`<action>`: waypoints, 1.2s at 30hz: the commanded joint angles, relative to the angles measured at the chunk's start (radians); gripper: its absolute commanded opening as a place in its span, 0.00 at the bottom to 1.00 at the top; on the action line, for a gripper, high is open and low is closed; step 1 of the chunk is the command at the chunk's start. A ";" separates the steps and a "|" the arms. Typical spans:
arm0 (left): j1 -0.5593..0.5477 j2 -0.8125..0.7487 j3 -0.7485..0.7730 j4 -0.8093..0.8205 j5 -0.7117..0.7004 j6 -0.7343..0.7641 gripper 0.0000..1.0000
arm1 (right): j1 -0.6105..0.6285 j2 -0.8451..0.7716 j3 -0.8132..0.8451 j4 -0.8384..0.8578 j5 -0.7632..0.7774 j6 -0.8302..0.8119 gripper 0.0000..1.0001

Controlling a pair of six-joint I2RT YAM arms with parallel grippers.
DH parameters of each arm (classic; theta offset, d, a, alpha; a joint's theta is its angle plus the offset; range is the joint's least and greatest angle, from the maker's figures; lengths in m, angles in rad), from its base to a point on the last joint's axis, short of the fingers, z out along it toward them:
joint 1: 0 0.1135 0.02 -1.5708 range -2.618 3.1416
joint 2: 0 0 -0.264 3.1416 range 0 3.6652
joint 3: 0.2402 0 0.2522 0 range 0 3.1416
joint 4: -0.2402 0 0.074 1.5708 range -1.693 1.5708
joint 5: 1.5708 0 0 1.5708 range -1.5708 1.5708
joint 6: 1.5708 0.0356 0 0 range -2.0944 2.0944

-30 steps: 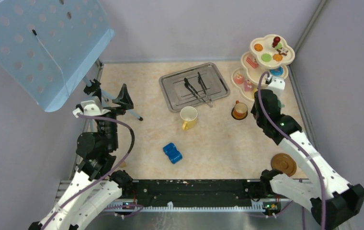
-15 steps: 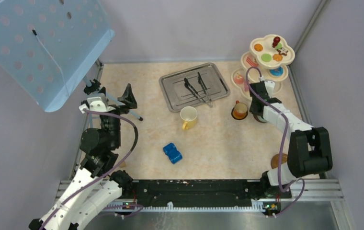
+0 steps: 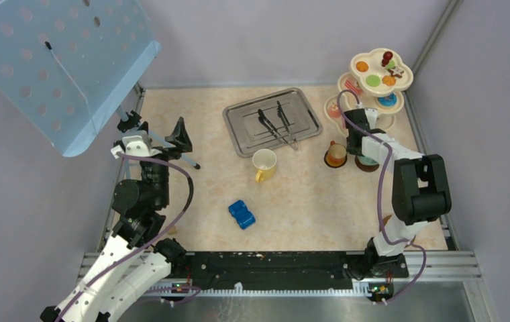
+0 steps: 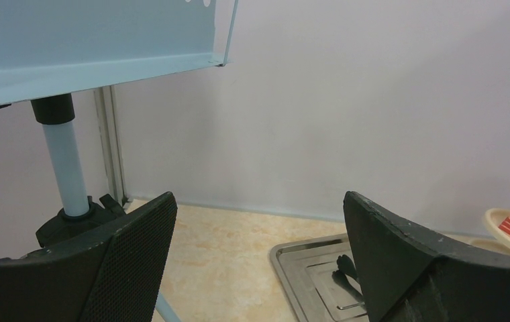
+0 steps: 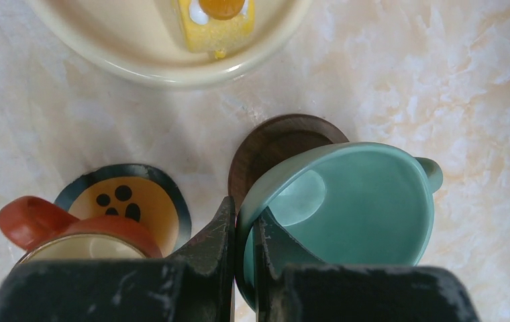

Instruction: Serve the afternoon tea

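Note:
My right gripper (image 5: 244,225) is shut on the rim of the teal cup (image 5: 353,204), one finger inside and one outside. The cup hangs tilted just over a round brown coaster (image 5: 276,144). In the top view this gripper (image 3: 355,142) and the teal cup (image 3: 369,160) sit in front of the cream three-tier stand (image 3: 373,84), which carries tiny cakes. The small brown cup (image 3: 336,155) stands on its own coaster just left of them, and it shows with a red handle (image 5: 27,220) in the right wrist view. The yellow-and-cream mug (image 3: 264,164) stands mid-table. My left gripper (image 4: 259,201) is open and empty at the far left.
A steel tray (image 3: 235,119) holding two black tongs (image 3: 276,124) lies at the back centre. A blue toy car (image 3: 241,215) sits near the front. A blue perforated panel (image 3: 58,60) on a pole (image 4: 64,168) stands beside the left arm. Walls close in the back and right.
The right arm folded in and lowered the teal cup, from up by the stand to just over the coaster beside the brown cup. The left arm shifted slightly, then held still.

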 commanded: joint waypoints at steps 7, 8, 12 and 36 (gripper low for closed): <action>0.005 0.014 0.013 0.022 0.018 -0.007 0.99 | -0.022 0.062 0.104 -0.009 0.048 -0.011 0.00; 0.004 0.014 0.013 0.021 0.020 -0.009 0.99 | -0.023 0.065 0.104 -0.013 0.047 -0.011 0.00; 0.004 0.016 0.014 0.021 0.024 -0.011 0.99 | -0.023 0.070 0.114 -0.049 0.020 -0.001 0.08; 0.005 0.003 0.013 0.013 0.060 -0.044 0.99 | -0.104 -0.850 -0.253 -0.601 0.085 0.630 0.88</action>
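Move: The teal cup is still pinched by the left side of its rim, its middle about 4 cm right and 1 cm back of the right hand. The brown coaster it is bound for lies about 5 cm right and 7 cm below, level fore-and-aft. The paw coaster with the amber mug is some 8 cm left, 1 cm ahead; the cake stand's lowest tier 16 cm ahead, 3 cm right. From the left hand the brown coaster is roughly 67 cm right, 12 cm ahead, 42 cm below. The teal cup is eased the last centimetre down and forward onto the brown coaster by the right hand. The fingers then open nearly wide, let go of the rim, and the hand pulls away fast, first straight up about 15 cm, then back by about as much and a little right, fingertips tipping up and turning clockwise, some 30 degrees in all. ##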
